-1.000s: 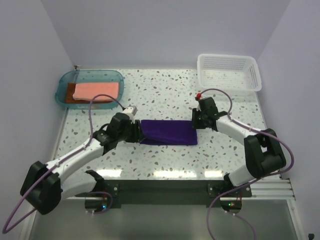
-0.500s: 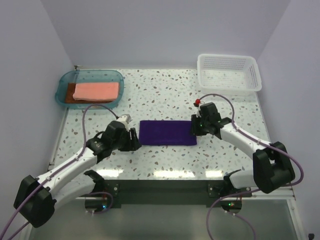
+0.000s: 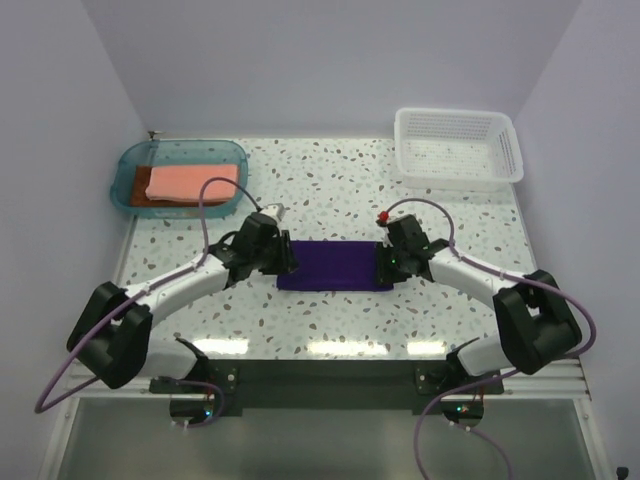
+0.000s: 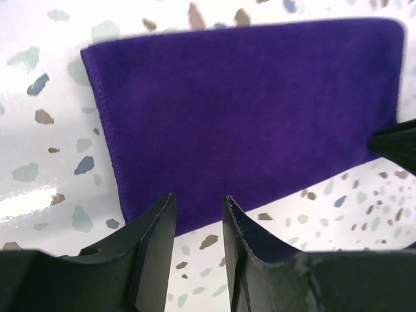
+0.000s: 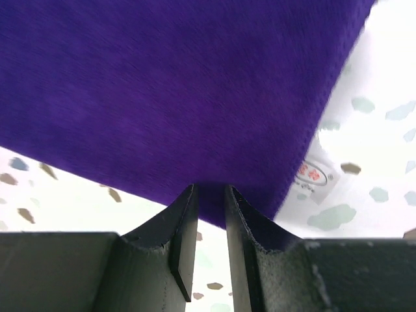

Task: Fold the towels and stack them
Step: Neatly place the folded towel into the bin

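Observation:
The purple towel (image 3: 335, 265) lies flat on the table as a folded strip between my two grippers. My left gripper (image 3: 285, 262) is at its left end; in the left wrist view the fingertips (image 4: 198, 201) stand apart over the towel's (image 4: 247, 117) near edge, nothing pinched. My right gripper (image 3: 385, 262) is at the right end; its jaws (image 5: 209, 190) leave a narrow gap, tips at the towel's (image 5: 162, 84) edge. The pink towel (image 3: 193, 182) lies folded on the brown towel (image 3: 140, 192) in the teal tray (image 3: 125, 165).
A white mesh basket (image 3: 458, 145) stands at the back right corner. The teal tray sits at the back left. A white label (image 5: 315, 175) sticks out from under the purple towel's corner. Walls close the table on the left, back and right.
The left gripper backed off from the towel's left end, opened, then came forward to it again while narrowing. The right gripper shifted slightly nearer onto the right end. The purple towel now lies straighter.

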Robot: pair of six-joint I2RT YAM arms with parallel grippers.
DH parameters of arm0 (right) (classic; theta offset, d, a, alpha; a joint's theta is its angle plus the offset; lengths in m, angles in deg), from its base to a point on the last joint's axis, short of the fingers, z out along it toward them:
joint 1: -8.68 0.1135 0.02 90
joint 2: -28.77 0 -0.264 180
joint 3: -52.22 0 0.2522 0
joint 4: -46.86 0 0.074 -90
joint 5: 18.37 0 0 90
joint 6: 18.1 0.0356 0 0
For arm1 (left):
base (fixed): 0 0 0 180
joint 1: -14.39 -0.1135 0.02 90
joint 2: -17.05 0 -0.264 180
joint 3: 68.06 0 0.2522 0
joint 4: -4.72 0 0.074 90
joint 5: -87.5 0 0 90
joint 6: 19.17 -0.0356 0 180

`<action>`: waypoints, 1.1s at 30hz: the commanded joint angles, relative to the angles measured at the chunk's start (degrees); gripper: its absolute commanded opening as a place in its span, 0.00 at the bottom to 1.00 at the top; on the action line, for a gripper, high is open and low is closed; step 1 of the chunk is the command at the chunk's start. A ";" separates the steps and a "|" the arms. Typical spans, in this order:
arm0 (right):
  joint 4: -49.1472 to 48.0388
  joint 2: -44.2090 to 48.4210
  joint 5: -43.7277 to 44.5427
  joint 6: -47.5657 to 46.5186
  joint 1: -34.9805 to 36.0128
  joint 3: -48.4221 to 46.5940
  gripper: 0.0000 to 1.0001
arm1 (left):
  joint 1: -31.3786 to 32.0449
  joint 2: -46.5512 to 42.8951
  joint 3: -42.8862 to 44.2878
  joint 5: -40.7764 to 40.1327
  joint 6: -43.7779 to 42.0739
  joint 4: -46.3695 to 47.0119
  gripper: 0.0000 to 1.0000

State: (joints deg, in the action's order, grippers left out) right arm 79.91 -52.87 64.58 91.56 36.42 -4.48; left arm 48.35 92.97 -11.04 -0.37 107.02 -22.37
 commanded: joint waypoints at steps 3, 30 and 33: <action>-0.31 -0.53 4.93 2.84 0.11 2.60 0.27 | 0.41 2.21 -7.03 -0.55 0.81 7.34 0.39; 6.65 -2.10 8.63 -2.17 15.64 -16.38 0.65 | -15.22 -6.14 2.62 -10.56 -7.96 -12.69 1.00; 6.37 -9.02 9.07 -2.70 21.44 -22.00 0.66 | -20.50 -6.31 1.47 -11.27 -9.81 -13.05 1.00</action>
State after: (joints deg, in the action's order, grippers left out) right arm 87.45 -56.22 73.63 90.34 53.03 -21.70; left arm 31.56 87.42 -9.31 -9.53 101.38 -33.01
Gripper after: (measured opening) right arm 0.659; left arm 0.997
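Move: The purple towel lies folded flat under both hands: its middle is about 10 cm to the left hand's right, level fore and aft and some 7 cm below. From the right hand it is 10 cm left, 3 cm ahead and 3 cm down. The teal bin is about 20 cm ahead of the left hand and 26 cm left, and the peach towel in it 20 cm ahead and 23 cm left. Left hand dips 6 cm, right 2, to the towel; both lift, opening, and swing left about 10 cm. ##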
